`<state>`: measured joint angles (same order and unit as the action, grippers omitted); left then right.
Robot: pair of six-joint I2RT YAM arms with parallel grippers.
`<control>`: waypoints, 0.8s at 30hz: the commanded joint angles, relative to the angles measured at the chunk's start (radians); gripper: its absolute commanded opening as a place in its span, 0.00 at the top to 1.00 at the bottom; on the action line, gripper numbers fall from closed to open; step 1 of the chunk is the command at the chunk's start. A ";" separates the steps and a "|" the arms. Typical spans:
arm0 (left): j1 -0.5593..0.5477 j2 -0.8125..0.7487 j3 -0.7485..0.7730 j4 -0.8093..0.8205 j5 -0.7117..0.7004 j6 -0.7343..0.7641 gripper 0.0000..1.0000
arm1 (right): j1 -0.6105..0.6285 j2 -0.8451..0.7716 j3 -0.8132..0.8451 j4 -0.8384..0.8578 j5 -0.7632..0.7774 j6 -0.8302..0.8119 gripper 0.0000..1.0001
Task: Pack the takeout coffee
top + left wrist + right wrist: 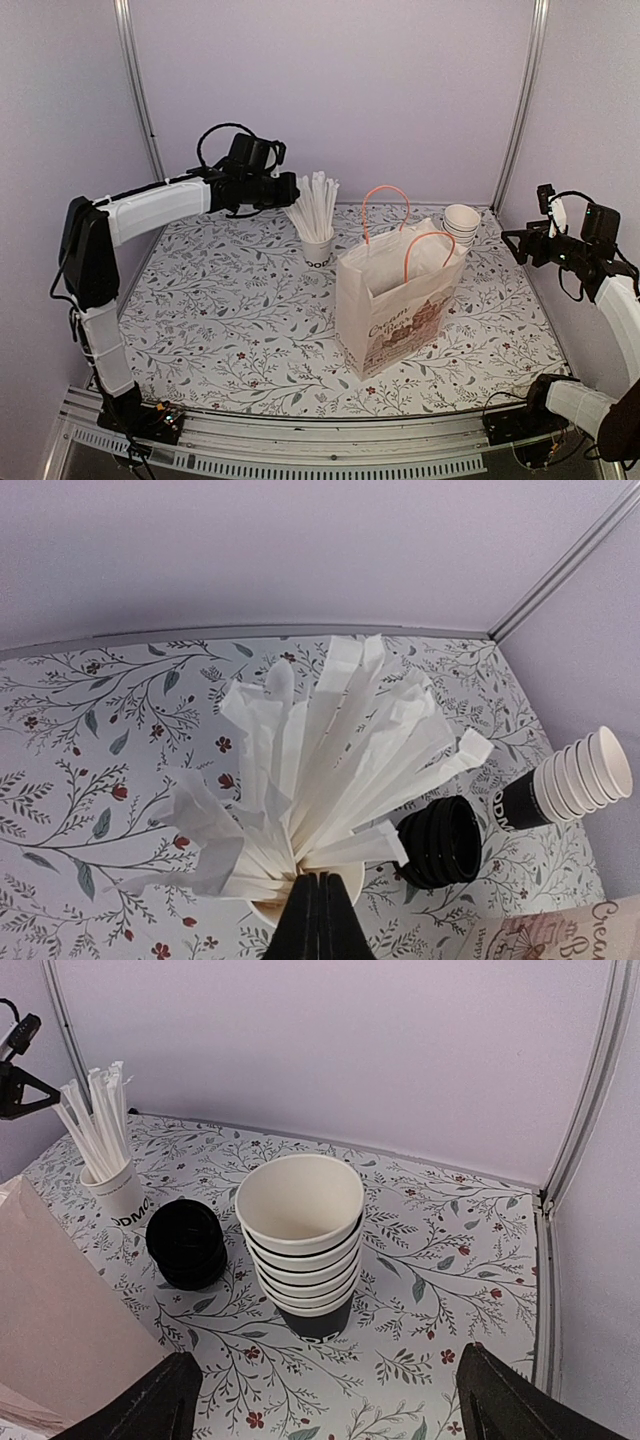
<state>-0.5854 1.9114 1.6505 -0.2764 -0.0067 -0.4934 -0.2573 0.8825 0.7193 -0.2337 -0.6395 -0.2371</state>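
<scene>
The takeout coffee does not show in any view. A white paper bag (395, 300) with orange handles stands open at the middle of the table. My left gripper (320, 880) is shut, its tips meeting well above the rim of a white cup of paper-wrapped straws (330, 740). Whether a straw is pinched between them is hidden. From above, the left gripper (292, 190) hangs beside the straw tops (318, 208). My right gripper (325, 1415) is open and empty, held above the table in front of a stack of lidless white cups (305, 1240). It sits at the right edge (515, 240).
A stack of black lids (185, 1243) lies between the straw cup (112, 1192) and the cup stack (461, 222), behind the bag (50, 1310). The back wall and metal corner posts (515, 100) close in the floral table.
</scene>
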 commanded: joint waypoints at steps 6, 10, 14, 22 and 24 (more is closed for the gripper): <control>-0.044 -0.189 0.052 -0.109 -0.087 0.093 1.00 | -0.002 -0.011 -0.012 0.027 -0.006 -0.007 0.08; -0.057 -0.279 0.067 -0.165 -0.117 0.120 1.00 | -0.002 -0.013 -0.012 0.027 -0.002 -0.007 0.08; -0.073 -0.364 0.094 -0.229 -0.137 0.145 1.00 | -0.003 -0.014 -0.014 0.028 0.000 -0.009 0.08; -0.190 -0.524 0.135 -0.228 0.094 0.281 1.00 | -0.003 -0.017 -0.017 0.034 -0.001 -0.013 0.08; -0.252 -0.565 0.138 -0.230 0.119 0.309 1.00 | -0.002 -0.016 -0.018 0.035 -0.004 -0.014 0.08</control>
<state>-0.7296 1.4067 1.7634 -0.4866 -0.0132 -0.2852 -0.2573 0.8799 0.7181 -0.2264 -0.6388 -0.2443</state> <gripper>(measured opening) 0.009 0.924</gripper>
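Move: The left fingers are already shut on a paper-wrapped straw's top, with the straw cup about 6 cm to the right, 2 cm back and 18 cm below. From this hand the paper bag stands roughly 28 cm back and 24 cm right, its middle 8 cm lower; the black lids lie some 24 cm right, 5 cm back and 20 cm down. From the idle right hand the paper bag is about 12 cm back, 25 cm left and 10 cm below. Keeping its pinch on the straw, the left hand draws it up out of the bunch, slowly at first and then fast, rising about 25 cm while pulling back some 15 cm towards its base and away from the straw cup. It drifts a few centimetres left on the way with the fingers tipping up by roughly 25 degrees, then near the end eases slightly right and begins to turn clockwise, still gripping the straw. ##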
